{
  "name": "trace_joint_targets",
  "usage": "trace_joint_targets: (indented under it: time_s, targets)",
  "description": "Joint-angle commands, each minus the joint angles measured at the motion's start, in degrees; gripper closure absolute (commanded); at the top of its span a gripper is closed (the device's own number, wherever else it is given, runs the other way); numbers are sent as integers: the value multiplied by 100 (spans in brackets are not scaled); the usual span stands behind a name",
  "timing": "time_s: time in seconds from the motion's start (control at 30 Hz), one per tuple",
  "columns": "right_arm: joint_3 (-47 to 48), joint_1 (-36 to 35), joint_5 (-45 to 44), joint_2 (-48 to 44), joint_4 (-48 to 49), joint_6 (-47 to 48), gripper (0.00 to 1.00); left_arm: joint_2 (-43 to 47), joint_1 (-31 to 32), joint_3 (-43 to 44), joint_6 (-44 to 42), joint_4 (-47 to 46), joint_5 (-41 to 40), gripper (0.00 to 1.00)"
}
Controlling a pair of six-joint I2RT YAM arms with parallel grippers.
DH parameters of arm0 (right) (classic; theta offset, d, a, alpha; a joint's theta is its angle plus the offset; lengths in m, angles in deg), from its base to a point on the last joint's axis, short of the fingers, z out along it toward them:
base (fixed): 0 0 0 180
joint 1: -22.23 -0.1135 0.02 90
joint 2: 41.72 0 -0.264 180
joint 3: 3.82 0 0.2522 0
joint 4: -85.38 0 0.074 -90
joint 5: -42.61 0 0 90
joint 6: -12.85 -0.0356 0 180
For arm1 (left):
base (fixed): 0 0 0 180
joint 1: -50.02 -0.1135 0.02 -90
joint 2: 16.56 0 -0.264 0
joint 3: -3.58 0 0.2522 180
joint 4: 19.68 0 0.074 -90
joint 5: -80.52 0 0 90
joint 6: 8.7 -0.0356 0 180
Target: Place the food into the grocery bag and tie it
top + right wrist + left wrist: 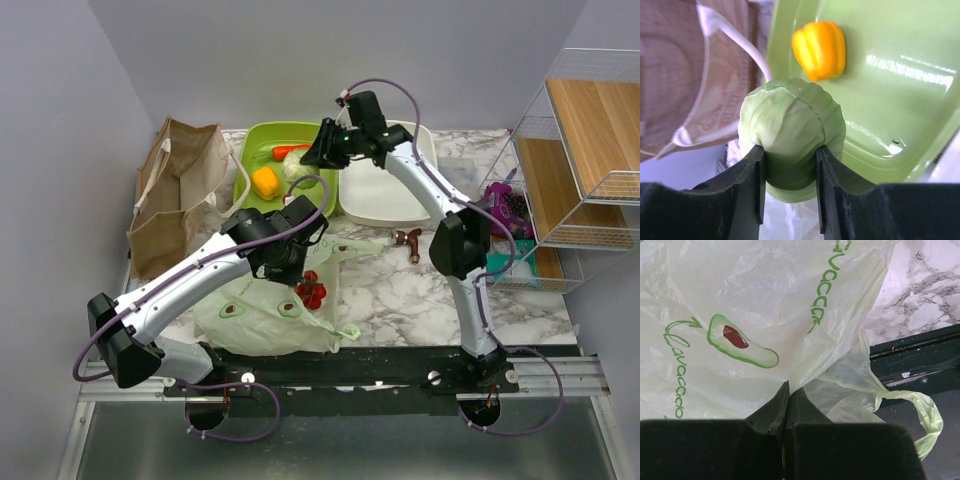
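My right gripper (790,165) is shut on the round pale-green cabbage (792,130), held just above the rim of the green tray (890,100). The yellow bell pepper (821,49) lies in that tray beyond it. In the top view the right gripper (315,155) hangs over the tray's right side, with the cabbage (296,166) partly hidden under it. The grocery bag (265,310) lies near the front edge, with red cherry tomatoes (311,291) at its mouth. My left gripper (788,390) is shut, pinching the bag's plastic (765,300); a loop handle (920,410) trails to the right.
A brown paper bag (175,195) stands left of the green tray (255,140), and a white tray (390,195) sits to its right. A small brown object (407,241) lies on the marble. A wire shelf (590,150) with a purple item (505,205) stands at the right edge.
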Motion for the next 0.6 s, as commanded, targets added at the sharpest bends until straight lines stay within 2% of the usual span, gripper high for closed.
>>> trace_joint_targets:
  time_s: [0.0, 0.23, 0.57]
  targets:
    - [-142, 252, 396, -562, 189, -156, 93, -118, -46, 269, -94, 39, -151, 100]
    - [-293, 470, 221, -1241, -163, 60, 97, -260, -81, 524, -164, 131, -257, 100]
    - [-1632, 533, -125, -2632, -207, 230, 99, -338, -91, 746, -156, 227, -306, 100]
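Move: The cabbage is already gripped and clear of the green tray. The open bag mouth with the tomatoes in it lies about 23 cm back from the right hand, level with it sideways and some 14 cm below. The yellow pepper is roughly 4 cm ahead and 11 cm left, the white tray's middle 6 cm ahead and 18 cm right, both well below. From the left hand, the bag mouth is about 6 cm ahead, 5 cm right and 12 cm lower. The cabbage goes on rising in the right hand's unchanged grip, about 10 cm up and some 7 cm to the right, high over the green tray's right side; a brief nudge forward turns into a drawback of about 4 cm towards the robot. Meanwhile the left hand keeps its pinch on the bag's rim and eases it forward and up a little. ##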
